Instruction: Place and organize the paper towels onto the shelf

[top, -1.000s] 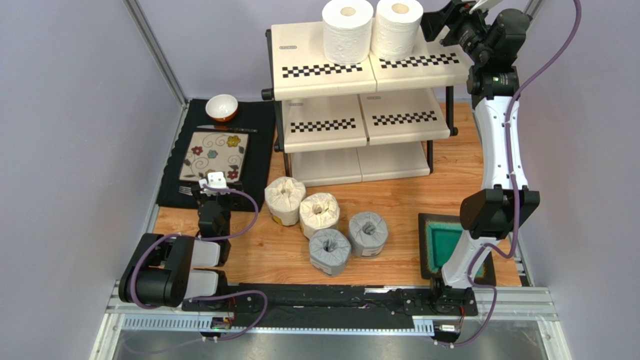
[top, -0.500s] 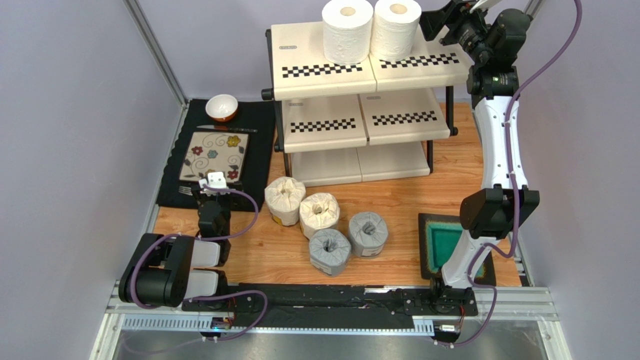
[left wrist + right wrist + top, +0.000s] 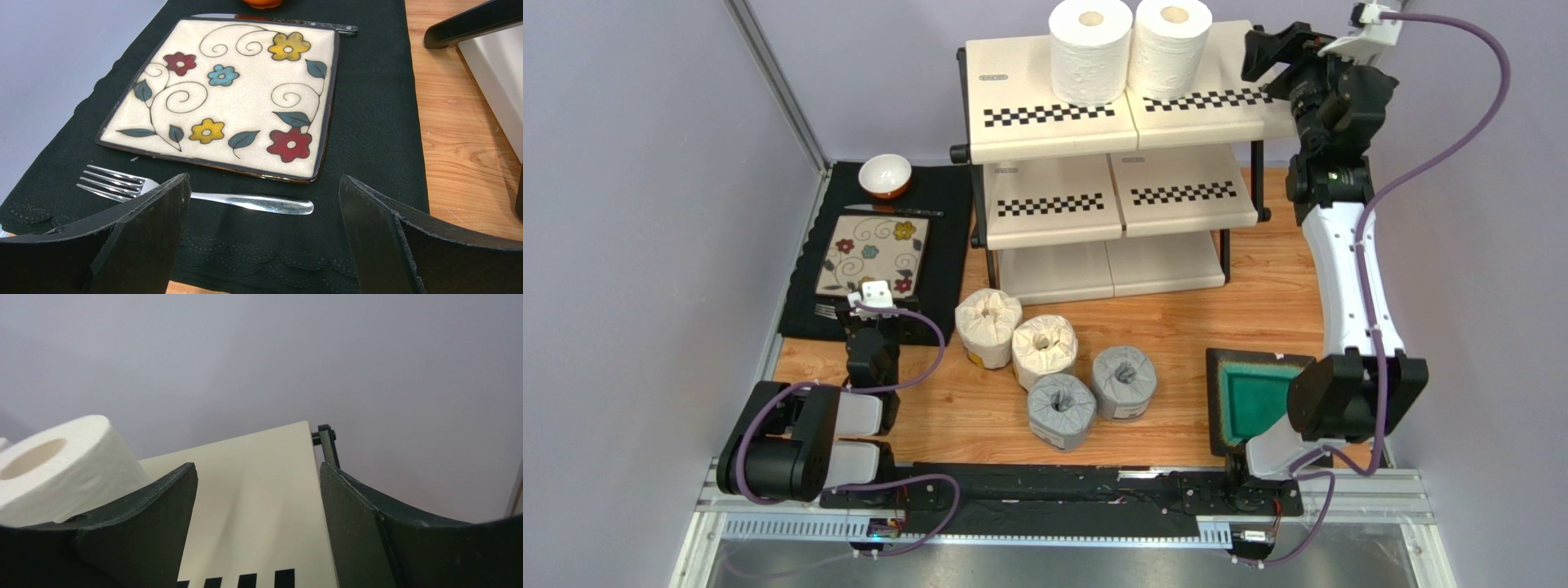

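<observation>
Two plain white paper towel rolls [image 3: 1091, 49] [image 3: 1173, 45] stand side by side on the top tier of the shelf [image 3: 1014, 80]. Two cream-wrapped rolls [image 3: 988, 326] [image 3: 1044, 349] and two grey-wrapped rolls [image 3: 1062, 410] [image 3: 1124, 381] stand on the wooden table in front of the shelf. My right gripper [image 3: 1264, 52] is open and empty, raised at the right end of the top tier; its wrist view shows a white roll [image 3: 58, 468] to the left and the top panel [image 3: 258, 496] between the jaws. My left gripper [image 3: 870, 306] is open and empty, low over the black mat.
A floral square plate [image 3: 873, 254] [image 3: 227, 92] lies on a black mat [image 3: 946, 233] with a fork [image 3: 202, 195], a knife [image 3: 276, 22] and a white-and-orange bowl [image 3: 885, 175]. A black tray with a green inside [image 3: 1253, 395] sits at the right front. Pale lavender walls close both sides.
My right arm has swung to the right and pulled the open gripper a little away from the white rolls. The left arm and all rolls stay still.
</observation>
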`<state>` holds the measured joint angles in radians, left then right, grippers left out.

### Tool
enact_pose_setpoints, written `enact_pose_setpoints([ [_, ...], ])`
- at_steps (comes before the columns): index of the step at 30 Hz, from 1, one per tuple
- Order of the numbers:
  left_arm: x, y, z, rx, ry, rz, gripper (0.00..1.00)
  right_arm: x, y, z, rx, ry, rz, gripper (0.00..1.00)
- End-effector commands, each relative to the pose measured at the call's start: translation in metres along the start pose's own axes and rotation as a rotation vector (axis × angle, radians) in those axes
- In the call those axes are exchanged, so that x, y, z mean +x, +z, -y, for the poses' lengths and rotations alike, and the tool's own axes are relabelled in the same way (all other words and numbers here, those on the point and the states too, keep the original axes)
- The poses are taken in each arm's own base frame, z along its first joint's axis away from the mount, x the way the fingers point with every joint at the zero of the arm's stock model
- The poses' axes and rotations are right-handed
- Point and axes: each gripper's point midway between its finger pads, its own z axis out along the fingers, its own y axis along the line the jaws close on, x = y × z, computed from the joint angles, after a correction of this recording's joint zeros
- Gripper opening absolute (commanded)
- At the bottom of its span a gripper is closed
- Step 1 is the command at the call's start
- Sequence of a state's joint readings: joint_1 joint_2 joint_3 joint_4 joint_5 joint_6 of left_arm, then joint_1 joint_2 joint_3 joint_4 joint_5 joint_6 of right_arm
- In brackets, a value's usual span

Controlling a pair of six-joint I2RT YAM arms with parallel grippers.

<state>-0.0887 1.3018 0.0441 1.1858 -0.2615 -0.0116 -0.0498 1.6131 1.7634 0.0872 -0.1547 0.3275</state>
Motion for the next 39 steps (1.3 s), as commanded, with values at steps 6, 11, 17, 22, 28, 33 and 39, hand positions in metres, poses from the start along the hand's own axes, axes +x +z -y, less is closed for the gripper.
enact_pose_setpoints([
  [6, 0.078, -0.062, -0.013, 0.018, 0.057, -0.199, 0.99, -0.137, -0.106, -0.043, 0.011, -0.012, 0.369, 0.78],
  [11, 0.078, -0.063, -0.013, 0.019, 0.056, -0.199, 0.99, -0.083, -0.16, -0.074, -0.015, 0.085, 0.142, 0.88],
  [17, 0.078, -0.063, -0.013, 0.019, 0.056, -0.199, 0.99, 0.01, -0.25, -0.101, -0.017, 0.098, -0.046, 0.95],
  [22, 0.078, -0.062, -0.013, 0.019, 0.056, -0.198, 0.99, 0.099, -0.292, -0.11, -0.044, 0.072, -0.313, 0.95],
  [28, 0.078, -0.062, -0.013, 0.019, 0.054, -0.198, 0.99, 0.192, -0.323, -0.15, -0.157, -0.033, -0.619, 0.96],
  [33, 0.077, -0.062, -0.013, 0.017, 0.055, -0.196, 0.99, 0.242, -0.323, -0.156, -0.106, -0.092, -0.751, 0.98],
  [39, 0.078, -0.062, -0.013, 0.019, 0.056, -0.198, 0.99, 0.276, -0.328, -0.183, -0.207, -0.148, -0.901, 0.98],
])
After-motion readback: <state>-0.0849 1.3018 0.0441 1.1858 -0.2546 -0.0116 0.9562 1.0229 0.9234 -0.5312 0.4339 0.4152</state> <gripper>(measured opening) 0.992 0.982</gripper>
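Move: The right hand is open and empty beside the shelf's top board. The right-hand gray roll stands about 31 cm back, 20 cm to its left and 44 cm below. At the same depth are the left-hand gray roll, 35 back and 29 left, and the nearer cream roll, 26 back and 32 left. The closer white roll on the top board is some 16 cm left and 4 ahead, 2 lower. From the left hand, the right-hand gray roll lies about 12 cm back, 37 right and 4 below. Back and up first, the right hand pulls clear of the shelf's top, then swings left and sinks steeply in front of the shelf towards the right-hand gray roll, ending nearly 30 cm farther back and about as much lower. On the way down the fingers tip some 40 degrees towards the table and turn a little left, while the gripper opens fully; it touches nothing at the end. ##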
